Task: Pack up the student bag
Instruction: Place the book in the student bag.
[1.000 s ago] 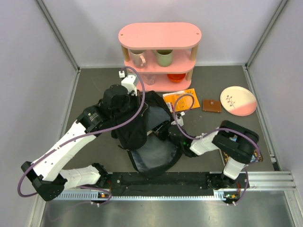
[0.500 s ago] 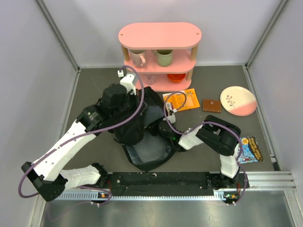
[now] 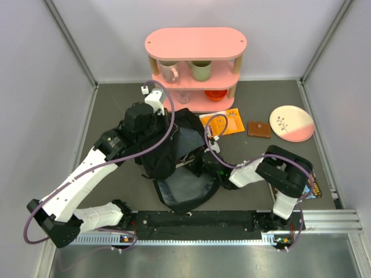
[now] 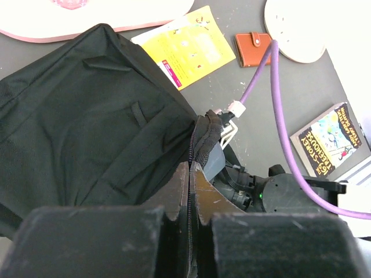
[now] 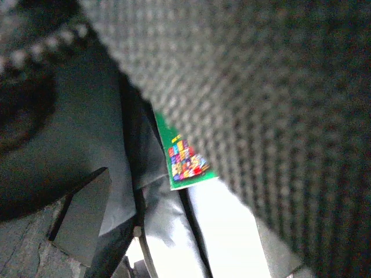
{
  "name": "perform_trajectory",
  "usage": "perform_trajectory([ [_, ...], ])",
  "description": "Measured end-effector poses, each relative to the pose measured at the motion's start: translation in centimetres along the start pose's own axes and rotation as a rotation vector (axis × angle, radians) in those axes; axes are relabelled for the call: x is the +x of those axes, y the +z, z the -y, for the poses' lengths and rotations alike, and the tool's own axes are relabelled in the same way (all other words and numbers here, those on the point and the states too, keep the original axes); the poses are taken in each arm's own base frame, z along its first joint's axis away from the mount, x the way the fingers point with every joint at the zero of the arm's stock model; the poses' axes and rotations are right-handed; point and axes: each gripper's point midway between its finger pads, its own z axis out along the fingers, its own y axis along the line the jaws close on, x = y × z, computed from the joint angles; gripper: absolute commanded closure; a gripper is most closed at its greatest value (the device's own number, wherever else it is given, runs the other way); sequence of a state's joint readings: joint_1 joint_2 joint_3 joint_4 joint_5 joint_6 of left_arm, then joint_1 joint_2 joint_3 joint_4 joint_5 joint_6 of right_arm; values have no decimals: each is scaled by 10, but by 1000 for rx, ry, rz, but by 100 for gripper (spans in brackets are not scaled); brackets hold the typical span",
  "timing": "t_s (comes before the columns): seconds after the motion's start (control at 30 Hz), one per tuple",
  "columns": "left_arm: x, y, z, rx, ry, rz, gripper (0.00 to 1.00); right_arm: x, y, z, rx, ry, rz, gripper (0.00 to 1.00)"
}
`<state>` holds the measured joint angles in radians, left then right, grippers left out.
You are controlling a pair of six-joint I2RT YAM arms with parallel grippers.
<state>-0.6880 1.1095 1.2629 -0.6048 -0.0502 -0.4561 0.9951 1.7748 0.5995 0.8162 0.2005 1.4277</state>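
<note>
The student bag (image 3: 174, 159), black and floppy, lies mid-table with its mouth facing the right arm. My left gripper (image 4: 193, 180) is shut on the bag's zipper edge (image 4: 200, 139) and holds the mouth up. In the top view that gripper (image 3: 165, 147) sits over the bag. My right gripper (image 5: 185, 226) reaches inside the bag, and only its left finger (image 5: 81, 211) shows, set far to the side with nothing between the jaws. A green printed card or booklet (image 5: 186, 157) lies inside against the grey lining, apart from the finger. Mesh fabric (image 5: 278, 104) hides the right side.
A pink shelf (image 3: 195, 43) at the back holds two mugs, a glass and a red bowl. An orange-yellow booklet (image 3: 226, 123), a brown wallet (image 3: 259, 128) and a pink-and-white plate (image 3: 291, 123) lie right of the bag. A picture book (image 4: 333, 139) lies by the right arm's elbow.
The right arm pushed into the bag's mouth, then drew back a little, and its jaws spread apart. The bag shifted slightly. The left gripper kept its hold.
</note>
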Motion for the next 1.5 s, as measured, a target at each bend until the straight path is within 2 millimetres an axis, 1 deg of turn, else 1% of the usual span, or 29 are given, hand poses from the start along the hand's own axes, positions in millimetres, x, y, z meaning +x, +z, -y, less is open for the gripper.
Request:
perform_trajectory([
  [0.1, 0, 1, -1, -3, -1, 6, 100, 3, -10, 1, 25, -43, -31, 1],
  [0.27, 0, 3, -3, -9, -8, 16, 100, 5, -33, 5, 72, -122, -61, 1],
  [0.4, -2, 3, -5, -17, -15, 28, 100, 4, -50, -2, 83, -213, -76, 1],
  [0.53, -4, 2, -6, -17, -19, 46, 100, 5, -72, -20, 42, -330, -87, 1],
  [0.6, -1, 3, -7, -16, -19, 38, 100, 0, -81, -36, 3, -370, -74, 1],
  [0.67, 6, 5, -8, -18, -18, 23, 100, -8, -92, -56, -42, -401, -44, 1],
  [0.73, 11, 7, -11, -25, -17, 11, 100, -15, -101, -68, -68, -418, -21, 1],
  [0.8, 12, 8, -12, -27, -17, 7, 100, -23, -111, -73, -69, -428, 6, 1],
  [0.9, 13, 8, -11, -22, -16, 5, 100, -40, -129, -70, -32, -431, 62, 1],
  [0.93, 14, 8, -10, -13, -15, 1, 100, -48, -138, -68, -15, -431, 95, 1],
  [0.97, 16, 9, -6, 13, -10, -7, 96, -57, -149, -63, 4, -431, 127, 1],
  [1.0, 18, 10, -2, 39, -4, -13, 87, -67, -160, -60, 17, -425, 168, 1],
  [1.03, 22, 10, 3, 77, 5, -26, 74, -77, -170, -57, 30, -418, 207, 1],
  [1.07, 26, 10, 7, 108, 12, -42, 56, -85, -178, -52, 49, -414, 233, 1],
  [1.1, 30, 10, 13, 149, 19, -61, 48, -94, -185, -44, 76, -408, 263, 1],
  [1.17, 36, 6, 26, 227, 29, -90, 36, -112, -194, -25, 133, -386, 311, 1],
  [1.2, 36, 4, 32, 262, 33, -95, 25, -120, -196, -12, 172, -376, 327, 1],
  [1.27, 35, 0, 40, 309, 38, -95, 18, -126, -197, 21, 259, -358, 318, 1],
  [1.3, 34, -2, 41, 318, 44, -91, 12, -126, -198, 35, 296, -352, 307, 1],
  [1.37, 30, -10, 44, 335, 50, -71, 10, -118, -198, 66, 367, -340, 257, 1],
  [1.43, 22, -20, 45, 339, 56, -30, 9, -105, -197, 86, 402, -324, 192, 1],
  [1.5, 14, -30, 44, 333, 59, 13, 8, -93, -193, 98, 414, -299, 139, 1],
])
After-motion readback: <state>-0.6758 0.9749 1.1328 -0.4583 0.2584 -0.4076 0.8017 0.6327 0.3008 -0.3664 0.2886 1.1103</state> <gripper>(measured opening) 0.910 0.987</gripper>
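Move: My left hand has the raised flap of the student bag pinched; the bag's middle lies about 22 cm below it, 4 cm back and 4 cm right. My open right hand is inside: the bag's right edge is some 19 cm to its right, 7 cm back and 4 cm lower, the book about 7 cm ahead and 5 cm left, 2 cm lower, the orange booklet roughly 21 cm ahead, 20 cm right and 5 cm lower. I draw my open right hand back about 5 cm from the book, lift it some 12 cm out of the bag, swing it right and lower it just outside the bag's right edge, rolling its left side down 30 degrees. My left hand keeps the flap and sinks slightly, then moves back and right, turning clockwise as its fingers open and release the fabric, and ends rising. ##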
